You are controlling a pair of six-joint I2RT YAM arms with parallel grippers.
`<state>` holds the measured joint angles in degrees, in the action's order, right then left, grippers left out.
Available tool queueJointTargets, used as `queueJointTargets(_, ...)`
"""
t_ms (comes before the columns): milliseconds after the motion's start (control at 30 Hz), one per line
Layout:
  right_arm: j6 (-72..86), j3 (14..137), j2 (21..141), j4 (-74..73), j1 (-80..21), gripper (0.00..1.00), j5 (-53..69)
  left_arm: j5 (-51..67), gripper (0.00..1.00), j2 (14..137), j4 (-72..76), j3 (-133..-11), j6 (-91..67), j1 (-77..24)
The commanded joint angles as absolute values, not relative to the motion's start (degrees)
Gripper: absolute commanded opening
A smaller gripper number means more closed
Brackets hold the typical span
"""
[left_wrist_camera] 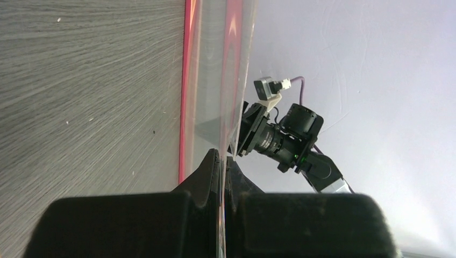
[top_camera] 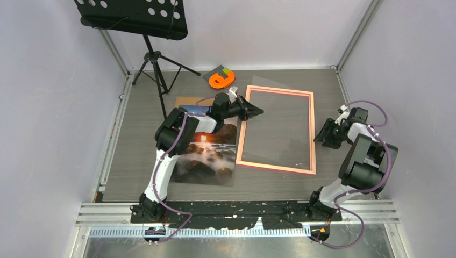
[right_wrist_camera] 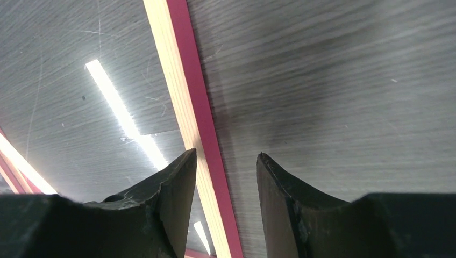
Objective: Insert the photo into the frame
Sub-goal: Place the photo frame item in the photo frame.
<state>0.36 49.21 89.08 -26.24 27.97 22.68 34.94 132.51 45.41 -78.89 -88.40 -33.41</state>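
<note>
The photo (top_camera: 207, 156), a sunset seascape, lies flat left of the frame (top_camera: 312, 131), whose thin salmon border rests on the table at centre. My left gripper (top_camera: 259, 112) sits at the frame's upper left side. In the left wrist view it (left_wrist_camera: 222, 156) is shut on the edge of a clear sheet (left_wrist_camera: 215, 80), beside the frame's red rail (left_wrist_camera: 185, 107). My right gripper (top_camera: 322, 134) is at the frame's right side. It (right_wrist_camera: 227, 158) stands open, one finger on each side of the rail (right_wrist_camera: 183, 80) without touching it.
The clear sheet (top_camera: 279, 118) lies over the frame opening. A brown backing board (top_camera: 185, 101) pokes out behind the photo. An orange tape-like object (top_camera: 221, 78) lies at the back. A music stand (top_camera: 153, 59) stands at the back left. Walls enclose the table.
</note>
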Motion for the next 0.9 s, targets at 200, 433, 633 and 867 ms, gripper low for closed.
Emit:
queueJointTargets(200, -0.34, 53.87, 94.24, -24.13, 23.51, 0.48, 24.05, 36.65, 0.0, 133.05, 48.12, -81.38, -88.85, -33.95)
queueJointTargets(433, -0.31, 54.18, 95.51, -23.91, 23.37, 0.28, 24.3, 36.89, 0.0, 132.91, 48.9, -81.48, -90.56, -33.94)
queueJointTargets(633, -0.35, 54.23, 95.92, -23.78, 23.32, 0.16, 25.94, 37.08, 0.0, 132.64, 50.8, -81.65, -93.28, -33.97)
queueJointTargets(867, -0.42, 54.06, 95.9, -23.77, 23.37, 0.13, 27.18, 37.27, 0.0, 132.77, 51.06, -82.39, -94.0, -33.94)
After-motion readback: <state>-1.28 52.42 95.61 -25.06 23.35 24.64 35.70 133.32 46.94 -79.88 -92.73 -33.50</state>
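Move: The middle of the frame's right bar lies about 2 cm ahead and 2 cm to the left of my right hand, some 2 cm below. Of the frame's other sides, the near bar is roughly 18 cm left and 11 cm back, the left bar about 32 cm left and 7 cm ahead. From my left hand, that right bar is some 23 cm to the right, 10 cm back and 9 cm below. I slide my half-open right hand about 2 cm left and 2 cm forward over the frame's right bar, sinking 1.5 cm and turning slightly counter-clockwise. Then I close its fingers on the bar, one inside and one outside, and keep squeezing with rising grip effort. My left hand stays almost in place, still pinching the clear sheet. ##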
